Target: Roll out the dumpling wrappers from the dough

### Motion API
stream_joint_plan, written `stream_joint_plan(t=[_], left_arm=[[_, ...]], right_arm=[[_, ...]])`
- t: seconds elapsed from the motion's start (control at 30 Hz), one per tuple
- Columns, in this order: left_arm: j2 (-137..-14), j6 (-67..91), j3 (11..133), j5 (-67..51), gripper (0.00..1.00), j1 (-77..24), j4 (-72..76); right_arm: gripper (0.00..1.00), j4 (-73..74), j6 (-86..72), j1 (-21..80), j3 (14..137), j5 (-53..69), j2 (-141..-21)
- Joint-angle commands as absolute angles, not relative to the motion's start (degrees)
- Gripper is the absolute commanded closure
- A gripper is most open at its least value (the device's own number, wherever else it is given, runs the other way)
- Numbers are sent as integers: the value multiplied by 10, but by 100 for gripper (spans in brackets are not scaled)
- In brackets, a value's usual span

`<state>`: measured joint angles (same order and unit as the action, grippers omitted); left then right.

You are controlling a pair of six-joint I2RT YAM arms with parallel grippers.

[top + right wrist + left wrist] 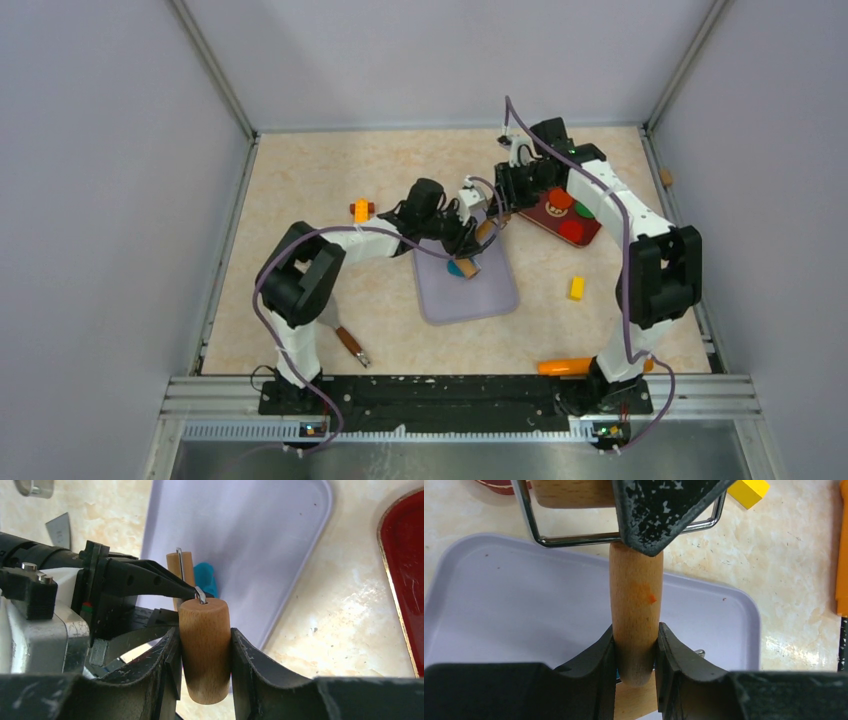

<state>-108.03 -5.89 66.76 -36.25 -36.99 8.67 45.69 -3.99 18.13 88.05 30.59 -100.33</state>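
Observation:
A tan wooden roller [481, 243] with a drum on a wire frame at each end slants over the lavender mat [470, 298]. My left gripper [636, 641] is shut on its handle [636, 592]. My right gripper [205, 650] is shut on the upper drum [204, 627]. The lower drum [179, 564] rests on the mat beside the teal-blue dough [206, 578], a small lump [455, 268] partly hidden by the roller. In the top view the left gripper [470, 238] and right gripper [498, 213] are close together. No dumpling wrappers are in view.
A red tray [590, 235] with toy food sits right of the mat. Loose on the table are an orange-red block [361, 210], a yellow block [577, 288], an orange piece [565, 366] and a brown-handled tool [350, 345]. A metal ring [32, 486] lies left of the mat.

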Motion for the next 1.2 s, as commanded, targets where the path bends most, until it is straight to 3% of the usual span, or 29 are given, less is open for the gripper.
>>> stream_joint_plan(t=[0.0, 0.5, 1.17], left_arm=[[-1109, -48, 704, -362, 100, -371, 169], [-1199, 60, 662, -318, 100, -378, 290], [-1258, 90, 728, -318, 100, -400, 294]], right_arm=[[100, 465, -46, 191, 862, 264, -992], [100, 463, -54, 213, 854, 213, -1020], [100, 470, -47, 208, 806, 205, -965]])
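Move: Below the left hand, which still holds the roller's handle, the blue dough lies about 8 cm down, some 4 cm back and 2 cm left, in the lilac tray. The red tray's middle is about 20 cm to the right and 9 cm farther out, the yellow block about 23 cm right and 10 cm back. For the right hand, still gripping the upper roller, the dough is roughly 12 cm back, 7 cm left and 16 cm below. Dropping some 3 cm first, both hands bring the raised lower roller down onto the blue dough, then carry it about 5 cm to the right and a little forward across the dough, at nearly level height. Both grips hold; meanwhile the left fingers level out by about 10 degrees, while the right fingers tip steeper and the roller leans its top to the right. ##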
